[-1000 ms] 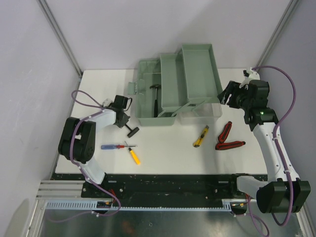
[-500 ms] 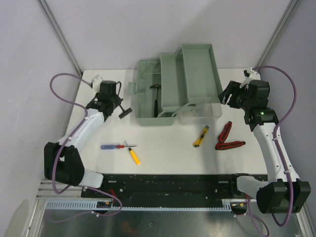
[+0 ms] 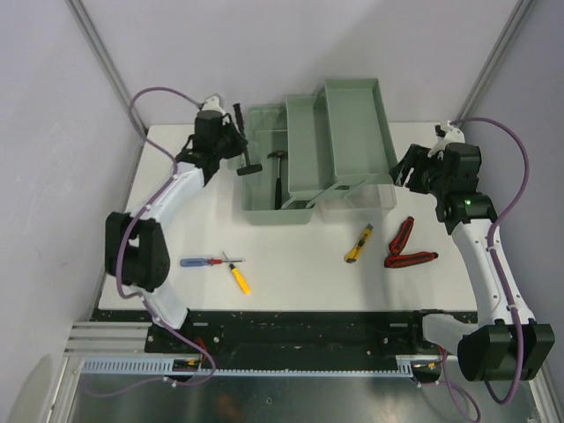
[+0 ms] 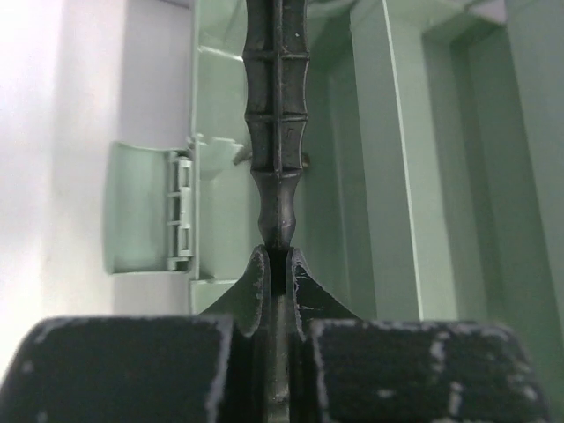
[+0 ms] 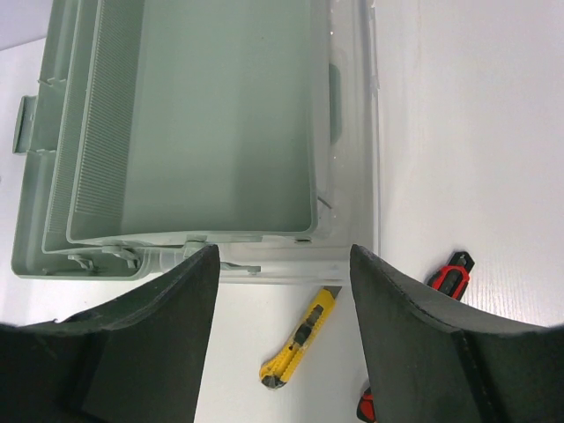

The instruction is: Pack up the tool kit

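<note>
The tool kit (image 3: 264, 214) is a sage-green box standing open at the back of the table, its tray (image 3: 345, 132) swung up and its clear lid (image 3: 357, 199) on the right. A small hammer (image 3: 278, 173) lies inside. My left gripper (image 3: 227, 141) hangs at the box's left end, shut on a black tool (image 3: 246, 159). In the left wrist view the jaws (image 4: 278, 260) pinch the neck of its ribbed handle (image 4: 277, 115) over the box (image 4: 397, 176). My right gripper (image 3: 407, 173) stands open by the box's right end, holding nothing (image 5: 282, 256).
A yellow knife (image 3: 358, 244) (image 5: 300, 339) and two red-and-black ones (image 3: 407, 248) (image 5: 451, 275) lie on the table in front of the lid. A blue-and-red screwdriver (image 3: 204, 262) and a yellow one (image 3: 238, 278) lie front left. The box latch (image 4: 145, 207) juts leftward.
My left arm has lifted the black tool off the table in front of the box and swung it back and up to the box's left end. The right arm has not moved.
</note>
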`<action>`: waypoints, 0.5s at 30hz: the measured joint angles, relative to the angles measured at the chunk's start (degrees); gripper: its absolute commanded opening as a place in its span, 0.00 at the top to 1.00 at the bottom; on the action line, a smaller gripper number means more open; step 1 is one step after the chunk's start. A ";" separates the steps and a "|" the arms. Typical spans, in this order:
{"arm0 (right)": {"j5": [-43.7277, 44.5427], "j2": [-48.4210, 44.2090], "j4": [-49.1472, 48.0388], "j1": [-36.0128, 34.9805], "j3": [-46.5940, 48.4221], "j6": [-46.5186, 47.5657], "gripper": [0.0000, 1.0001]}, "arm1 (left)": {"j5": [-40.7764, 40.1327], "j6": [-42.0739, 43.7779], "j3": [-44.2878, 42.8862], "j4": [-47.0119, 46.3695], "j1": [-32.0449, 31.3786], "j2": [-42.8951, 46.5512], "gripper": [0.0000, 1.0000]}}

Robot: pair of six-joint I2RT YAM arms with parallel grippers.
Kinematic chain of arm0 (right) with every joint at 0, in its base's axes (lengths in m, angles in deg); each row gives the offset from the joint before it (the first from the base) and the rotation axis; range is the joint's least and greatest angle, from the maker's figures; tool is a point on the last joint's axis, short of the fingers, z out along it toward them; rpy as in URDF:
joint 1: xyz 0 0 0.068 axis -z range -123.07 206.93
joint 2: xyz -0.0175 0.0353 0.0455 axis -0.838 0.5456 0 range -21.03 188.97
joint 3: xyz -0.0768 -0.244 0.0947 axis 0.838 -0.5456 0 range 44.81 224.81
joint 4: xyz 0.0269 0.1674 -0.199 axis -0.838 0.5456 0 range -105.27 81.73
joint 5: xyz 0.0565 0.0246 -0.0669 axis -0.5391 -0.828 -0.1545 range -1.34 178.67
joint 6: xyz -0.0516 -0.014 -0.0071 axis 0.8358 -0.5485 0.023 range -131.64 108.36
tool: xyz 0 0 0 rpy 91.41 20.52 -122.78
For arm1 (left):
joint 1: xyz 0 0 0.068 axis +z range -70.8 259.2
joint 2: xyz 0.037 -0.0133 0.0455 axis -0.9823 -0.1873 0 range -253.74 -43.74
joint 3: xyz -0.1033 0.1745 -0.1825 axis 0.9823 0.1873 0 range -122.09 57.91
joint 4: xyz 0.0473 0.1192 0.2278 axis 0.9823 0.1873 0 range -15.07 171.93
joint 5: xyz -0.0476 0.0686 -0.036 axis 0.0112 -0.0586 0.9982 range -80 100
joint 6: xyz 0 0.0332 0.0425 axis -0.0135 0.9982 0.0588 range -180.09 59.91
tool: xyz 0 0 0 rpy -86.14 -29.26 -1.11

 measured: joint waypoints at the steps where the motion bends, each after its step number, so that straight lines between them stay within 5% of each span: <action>1: 0.00 0.00 0.00 0.00 0.00 0.00 0.35 | 0.66 0.42 -0.55 0.07 -0.42 -1.44 1.00; 15: 1.07 0.00 0.39 0.00 0.00 0.00 0.35 | 3.06 6.01 -1.62 0.04 -6.62 -8.94 1.00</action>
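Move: The left gripper already holds the mallet by its shaft, head end back. Its goal, the middle of the toolbox's open left compartment, lies about 6 cm to the right, 2 cm ahead and some 19 cm below. The hammer lies in that compartment, about 9 cm right and 3 cm back. The raised middle tray is some 17 cm right and 3 cm ahead; the latch flap is 3 cm left and 2 cm ahead. From the right hand, the compartment is about 37 cm left and 15 cm ahead. Bring the left gripper right and down together, about 7 cm each way, in from over the toolbox's left edge to over the left compartment, easing off towards the end. Turn the wrist some 12 degrees clockwise so the mallet lines up with the compartment's long side, and keep the fingers shut on the shaft. ##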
